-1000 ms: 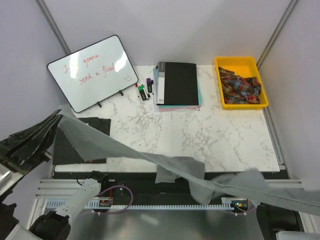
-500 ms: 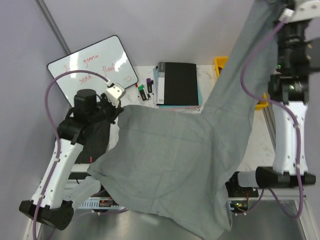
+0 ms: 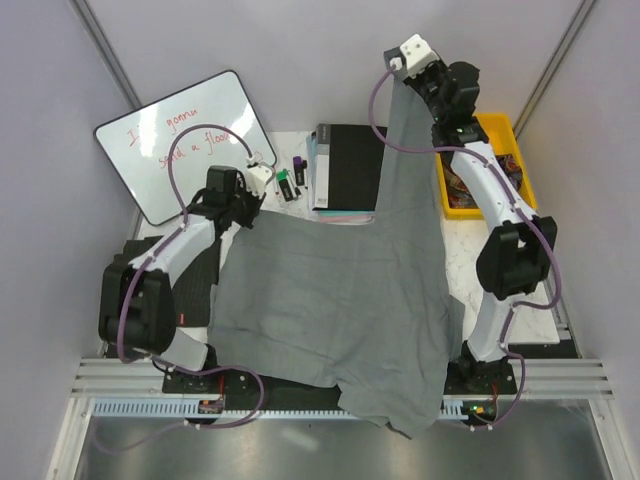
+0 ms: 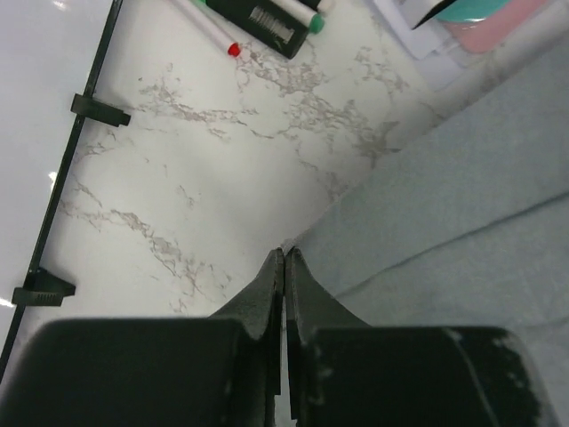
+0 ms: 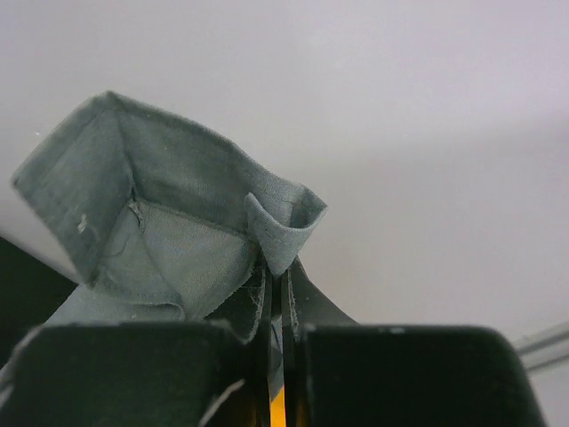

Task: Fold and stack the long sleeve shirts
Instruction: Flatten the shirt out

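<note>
The plain mid-grey long sleeve shirt [image 3: 330, 290] lies spread over the middle of the marble table, with its front edge hanging off the near side. My left gripper [image 3: 243, 207] is low at the shirt's back left corner and shut on its edge [image 4: 298, 242]. My right gripper [image 3: 400, 82] is raised above the back of the table and shut on a folded seam of the shirt [image 5: 283, 233]. A strip of cloth hangs from it to the table. A dark flat cloth [image 3: 198, 285], possibly the charcoal shirt, lies at the left, partly under my left arm.
A whiteboard [image 3: 185, 140] leans at the back left, with markers [image 3: 288, 180] beside it. A black book with teal edge [image 3: 350, 165] lies at the back centre, partly behind the hanging cloth. A yellow bin [image 3: 512, 135] of plaid cloth sits at the back right.
Both arms swung in over the table with the grey shirt. The right gripper has come left and lower from the top right. The shirt now lies flatter on the table.
</note>
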Motion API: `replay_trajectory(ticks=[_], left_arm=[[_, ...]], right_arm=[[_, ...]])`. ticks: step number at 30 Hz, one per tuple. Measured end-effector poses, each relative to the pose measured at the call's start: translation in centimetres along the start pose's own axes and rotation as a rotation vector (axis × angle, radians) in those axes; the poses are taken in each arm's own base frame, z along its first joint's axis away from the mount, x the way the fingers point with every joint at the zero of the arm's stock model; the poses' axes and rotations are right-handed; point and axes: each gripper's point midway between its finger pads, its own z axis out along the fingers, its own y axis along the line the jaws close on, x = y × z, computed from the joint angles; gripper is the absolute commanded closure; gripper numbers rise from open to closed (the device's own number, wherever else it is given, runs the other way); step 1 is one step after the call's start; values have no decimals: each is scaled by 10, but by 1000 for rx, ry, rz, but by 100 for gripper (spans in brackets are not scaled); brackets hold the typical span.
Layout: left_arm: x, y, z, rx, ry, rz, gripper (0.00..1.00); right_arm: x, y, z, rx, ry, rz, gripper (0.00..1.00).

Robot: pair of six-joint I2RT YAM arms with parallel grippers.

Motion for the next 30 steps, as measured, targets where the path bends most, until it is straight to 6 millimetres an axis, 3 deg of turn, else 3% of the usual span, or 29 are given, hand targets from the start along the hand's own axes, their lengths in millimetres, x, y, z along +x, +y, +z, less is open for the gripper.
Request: replay_trajectory(ticks=[3, 8, 16, 22, 26, 30], left_arm=[[11, 22, 28, -23, 31, -16, 98], [14, 54, 48, -57, 32, -37, 98], [11, 59, 57, -38, 13, -37, 98], [17, 64, 70, -38, 32, -52, 98], [14, 79, 80, -70, 34, -86, 98], [12, 87, 80, -100, 24, -121, 98]], right_arm=[[15, 20, 22, -15, 19, -38, 100], [30, 26, 51, 11, 36, -88, 100], [33, 37, 76, 51, 38, -141, 100], [48, 59, 80, 42, 78, -165, 100], [45, 52, 101, 136, 52, -180, 100], [52, 49, 107, 208, 40, -209, 100]])
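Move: Ahead of the left hand, about 17 cm out and 8 cm to its right, lies the green marker, some 11 cm below it; the whiteboard's middle is roughly 30 cm ahead and 18 cm left. The right hand, also holding the shirt, has the table's far edge about 17 cm straight ahead and 40 cm below, the black folder's middle only about 4 cm ahead and 3 cm left, and the yellow box some 5 cm ahead and 30 cm right. Drawing the shirt out over the table, both shut grippers keep their pinch and travel forward about 10 cm, sinking some 5 cm, quick at first and then in shorter stretches. The left bears left as well, closing on the whiteboard and the markers; the right stays high, heads over the folder towards the back wall and swings clockwise by roughly 10 degrees. ##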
